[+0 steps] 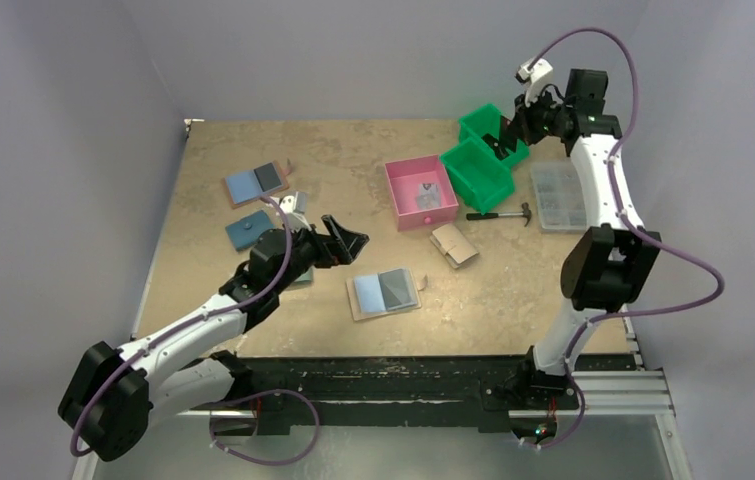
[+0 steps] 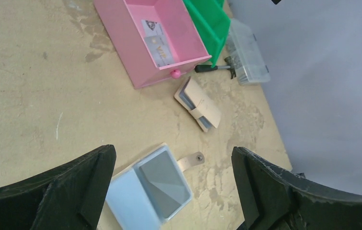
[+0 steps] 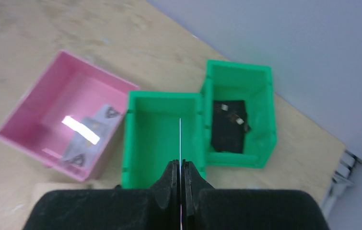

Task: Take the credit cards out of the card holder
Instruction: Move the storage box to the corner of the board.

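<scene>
The card holder (image 1: 385, 292) lies open on the table, showing a pale blue panel and a dark grey one, with its snap tab (image 2: 192, 160) sticking out. It shows low in the left wrist view (image 2: 145, 191). No card shows in its panels. My left gripper (image 1: 345, 238) is open and empty, just above and left of the holder, which lies below and between its fingers (image 2: 173, 158). My right gripper (image 1: 506, 135) is shut on a thin credit card (image 3: 180, 139), seen edge-on, above the far green bin. Its colour is hidden.
A pink box (image 1: 419, 192) holds cards (image 3: 92, 136). The far green bin (image 3: 239, 115) holds a black card. A tan folded wallet (image 1: 454, 245), a hammer (image 1: 501, 214) and a clear parts case (image 1: 558, 195) lie right. Another open holder (image 1: 256, 183) and a teal one (image 1: 249, 231) lie left.
</scene>
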`<act>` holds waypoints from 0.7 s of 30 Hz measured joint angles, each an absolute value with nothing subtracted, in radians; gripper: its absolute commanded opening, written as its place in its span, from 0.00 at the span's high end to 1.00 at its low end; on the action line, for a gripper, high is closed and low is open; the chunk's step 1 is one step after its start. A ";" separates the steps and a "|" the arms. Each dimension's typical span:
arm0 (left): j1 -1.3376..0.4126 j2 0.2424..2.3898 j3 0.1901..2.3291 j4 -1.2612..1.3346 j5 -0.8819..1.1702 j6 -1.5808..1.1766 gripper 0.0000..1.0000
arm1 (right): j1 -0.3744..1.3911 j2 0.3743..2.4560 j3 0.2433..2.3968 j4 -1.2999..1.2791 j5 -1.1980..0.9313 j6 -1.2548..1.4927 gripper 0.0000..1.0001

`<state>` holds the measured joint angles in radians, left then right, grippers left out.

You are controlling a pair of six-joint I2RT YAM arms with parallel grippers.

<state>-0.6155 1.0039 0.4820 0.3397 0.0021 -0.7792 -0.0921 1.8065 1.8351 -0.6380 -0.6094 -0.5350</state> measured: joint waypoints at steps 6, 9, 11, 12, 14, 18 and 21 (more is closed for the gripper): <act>-0.615 1.076 0.555 0.296 0.002 -0.740 0.01 | -0.098 2.003 1.899 -0.498 -0.435 -0.467 1.00; -0.613 1.081 0.568 0.296 0.002 -0.734 0.01 | -0.097 2.127 2.000 -0.474 -0.391 -0.447 1.00; -0.609 1.082 0.568 0.295 0.002 -0.727 0.01 | -0.097 2.200 2.069 -0.456 -0.376 -0.433 1.00; -0.607 1.083 0.568 0.292 0.002 -0.721 0.01 | -0.097 2.225 2.094 -0.450 -0.374 -0.426 1.00; -0.604 1.083 0.568 0.287 0.002 -0.717 0.01 | -0.097 2.278 2.151 -0.429 -0.372 -0.408 1.00; -0.602 1.083 0.568 0.281 0.002 -0.713 0.01 | -0.097 2.363 2.250 -0.394 -0.362 -0.373 1.00; -0.602 1.083 0.568 0.280 0.002 -0.713 0.01 | -0.097 2.401 2.278 -0.372 -0.356 -0.355 1.00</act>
<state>-0.6018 1.0828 0.5678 0.2798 0.0021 -0.7128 -0.0975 2.4008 2.2776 -0.3721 -0.3561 -0.3546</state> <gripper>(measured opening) 0.991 0.028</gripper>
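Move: The far green box, with black cards in it, is where the right hand's black card is bound: some 17 cm ahead of that hand, 2 cm to its right and 18 cm below. The near green box lies roughly 3 cm ahead, 3 cm left; the pink box 3 cm back, 17 cm left; the hammer 8 cm back, level sideways, all some 18–20 cm down. From the left hand the far box is about 38 cm ahead, 37 cm right and 9 cm lower. The black card, still pinched edge-on in the shut right fingers, is carried outward past the near green box to hang over the far one: the right hand travels about 16 cm forward while sinking some 10 cm and easing a little right, turning roughly 15 degrees clockwise. It slows towards the end and doesn't let go. ##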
